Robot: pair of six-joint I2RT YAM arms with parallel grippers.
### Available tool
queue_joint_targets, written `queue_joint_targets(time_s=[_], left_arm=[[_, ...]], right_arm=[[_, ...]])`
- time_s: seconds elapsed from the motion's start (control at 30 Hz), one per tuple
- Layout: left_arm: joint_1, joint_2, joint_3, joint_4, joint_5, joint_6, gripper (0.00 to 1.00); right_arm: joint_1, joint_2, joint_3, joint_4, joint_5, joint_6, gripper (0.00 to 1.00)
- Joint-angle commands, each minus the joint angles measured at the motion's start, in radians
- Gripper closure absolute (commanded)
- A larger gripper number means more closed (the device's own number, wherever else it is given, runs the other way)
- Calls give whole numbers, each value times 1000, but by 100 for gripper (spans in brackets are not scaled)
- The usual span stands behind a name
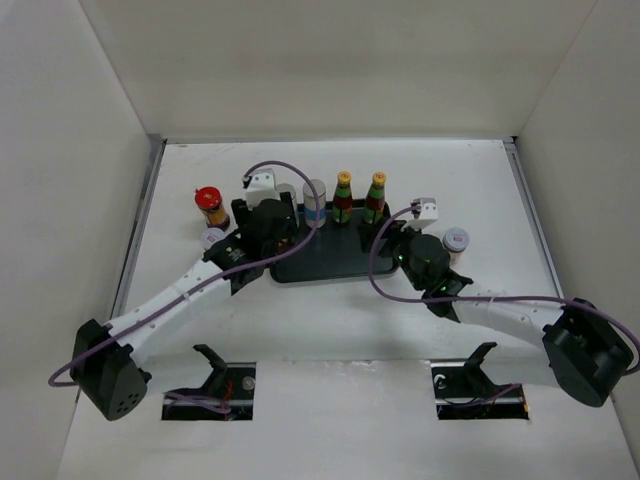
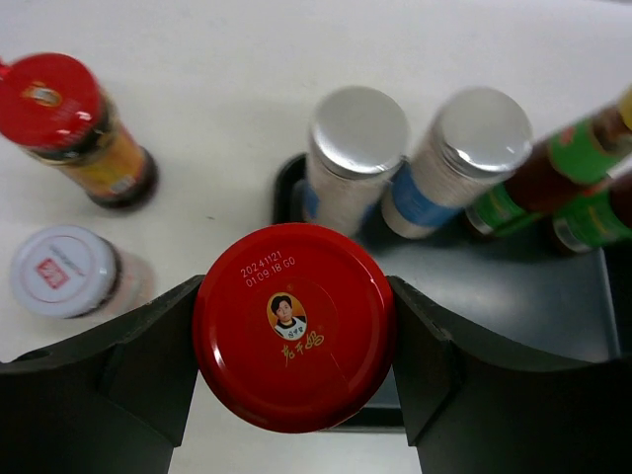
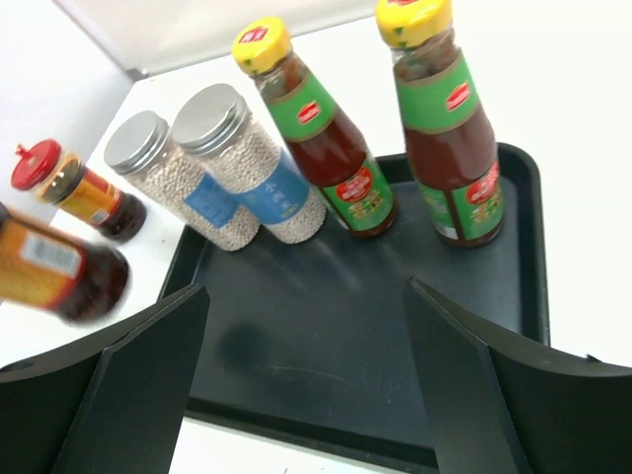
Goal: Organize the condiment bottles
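My left gripper (image 1: 266,226) is shut on a red-lidded amber jar (image 2: 294,326) and holds it over the left end of the black tray (image 1: 335,265). That jar shows blurred in the right wrist view (image 3: 59,272). Two grey-topped jars (image 2: 354,158) (image 2: 464,158) and two green yellow-capped bottles (image 3: 316,128) (image 3: 444,118) stand along the tray's far edge. A second red-lidded jar (image 1: 210,207) and a white-lidded jar (image 1: 212,238) stand on the table left of the tray. Another white-lidded jar (image 1: 456,240) stands right of it. My right gripper (image 3: 308,336) is open and empty above the tray's near right part.
White walls enclose the table on the left, back and right. The tray's bare floor (image 3: 326,326) lies in front of the row of bottles. Purple cables loop over both arms. Two cut-outs sit at the table's near edge.
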Motion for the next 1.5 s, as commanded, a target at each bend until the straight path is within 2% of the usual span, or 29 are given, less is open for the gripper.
queue_joint_targets(time_s=[0.0,0.27,0.53,0.73,0.9,1.0,1.2,1.47], left_arm=[[-59,22,15,134,-12,-33,61],[-93,145,-45,237,-2,-45,61],[-80,190,-100,272,47,-80,59],[-74,188,-136,295,39,-82,38],[-71,142,-120,289,11,-67,15],[-61,90,-93,297,-13,-51,11],[42,39,-10,265,-19,-30,10],[323,117,73,165,-28,-58,9]], right_arm=[[-18,-21,-6,69,-8,25,13],[-33,-28,-16,70,-6,43,13],[-39,-13,-12,70,-9,43,12],[-38,-1,-6,70,-9,43,12],[-36,-5,-8,70,-9,43,10],[-36,-7,-8,70,-9,43,10],[-36,2,-6,70,-9,43,10],[-33,9,-3,70,-9,43,9]])
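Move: The left gripper already holds the red-lidded jar; its place, the near left part of the tray, is level with the hand, about 5 cm to its right and some 10 below. The two silver-capped shakers stand 11 cm ahead, 4 and 12 cm to the right; the red-capped bottle is 12 ahead and 16 left, the white-lidded jar 3 ahead and 14 left. From the right hand, the jar's place is about 24 cm left, level, 6 below. Bring the left gripper about 5 cm to the right and lower the red-lidded jar some 9 cm onto the tray in front of the shakers. Hold there briefly, then open the fingers to let the jar go. Rise clear, and swing left and a little forward towards the red-capped bottle, turning the wrist counter-clockwise some 20 degrees with the fingers kept wide. ##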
